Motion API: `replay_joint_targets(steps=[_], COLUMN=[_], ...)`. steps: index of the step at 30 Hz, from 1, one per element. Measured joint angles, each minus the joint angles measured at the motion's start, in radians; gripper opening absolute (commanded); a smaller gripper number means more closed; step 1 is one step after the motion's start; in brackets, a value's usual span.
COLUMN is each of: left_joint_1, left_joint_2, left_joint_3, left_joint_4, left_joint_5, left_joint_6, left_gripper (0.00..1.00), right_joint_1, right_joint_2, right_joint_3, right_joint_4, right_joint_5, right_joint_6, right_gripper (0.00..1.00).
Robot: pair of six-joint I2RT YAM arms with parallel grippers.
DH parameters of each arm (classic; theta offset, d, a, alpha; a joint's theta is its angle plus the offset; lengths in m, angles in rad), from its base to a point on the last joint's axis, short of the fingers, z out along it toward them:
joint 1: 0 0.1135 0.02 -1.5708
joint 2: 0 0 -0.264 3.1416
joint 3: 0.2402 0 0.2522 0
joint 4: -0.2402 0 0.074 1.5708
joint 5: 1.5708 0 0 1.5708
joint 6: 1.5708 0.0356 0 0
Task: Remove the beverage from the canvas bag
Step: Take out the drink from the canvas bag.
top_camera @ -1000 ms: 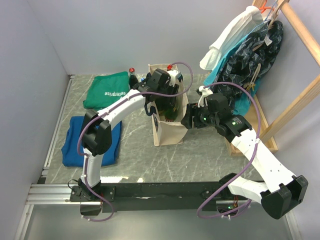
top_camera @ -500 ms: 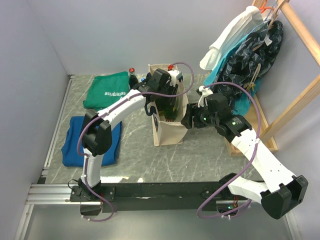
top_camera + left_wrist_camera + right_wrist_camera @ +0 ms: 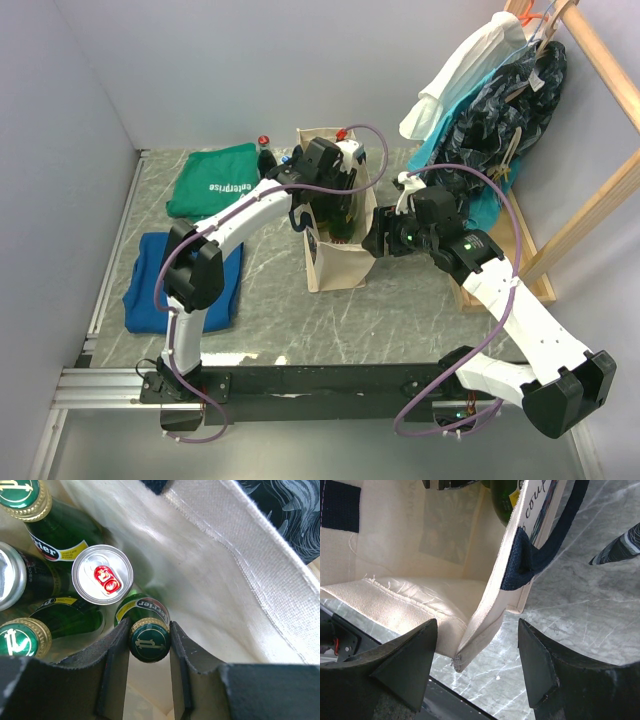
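The cream canvas bag [image 3: 336,266] stands upright mid-table with its mouth open. My left gripper [image 3: 334,203] reaches down into it. In the left wrist view that gripper [image 3: 150,630] is shut on the capped neck of a green glass bottle [image 3: 148,608], the beverage, which stands against the bag's inner wall. Beside it are a silver can with a red tab [image 3: 102,574] and other green bottles [image 3: 60,527]. My right gripper [image 3: 376,236] is at the bag's right side. In its wrist view the right gripper [image 3: 477,630] is open, with the bag's rim [image 3: 490,611] between its fingers, unpinched.
A folded green cloth [image 3: 215,178] and a blue cloth [image 3: 180,275] lie left of the bag. A red-capped bottle [image 3: 264,142] stands just right of the green cloth. Clothes [image 3: 500,100] hang on a wooden rack at the right. A navy handle [image 3: 530,555] hangs over the bag's side.
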Motion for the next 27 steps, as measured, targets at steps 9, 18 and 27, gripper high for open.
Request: replay_joint_targets(steps=[9, 18, 27], left_joint_1=[-0.002, -0.014, -0.016], left_joint_2=[-0.042, -0.153, -0.201], left_joint_3=[-0.025, -0.040, -0.040], left_joint_4=[-0.011, -0.002, 0.005], left_joint_5=[0.013, 0.034, 0.025], left_joint_6=[-0.008, -0.014, -0.014], left_gripper=[0.01, 0.01, 0.01], right_joint_1=[0.000, 0.000, 0.000], right_joint_2=[0.000, 0.000, 0.000], right_joint_3=[0.000, -0.012, -0.016], right_joint_4=[0.000, 0.012, 0.021], right_joint_5=[0.000, 0.000, 0.000], right_joint_6=[0.000, 0.003, 0.004], right_gripper=[0.71, 0.72, 0.72])
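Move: The green bottle is already pinched by its neck in the left fingers, its body about 8 cm straight below them, inside the canvas bag. The red-tab can stands some 5 cm ahead of that hand and 8 cm lower; another green bottle is about 5 cm ahead and 6 cm to the left. The cola bottle outside is roughly 6 cm ahead, 18 cm left. From the right hand, the held bottle lies some 14 cm ahead, 6 cm left and 11 cm below. Keeping its pinch on the green bottle's neck, the left hand starts slowly, easing back and up, then draws the bottle almost straight up inside the canvas bag, away from the red-tab can and the other drinks. It rises about 9 cm in all and comes back about 3 cm towards the robot, while the wrist tilts by some 10 degrees so that the fingers point a little less steeply down. ##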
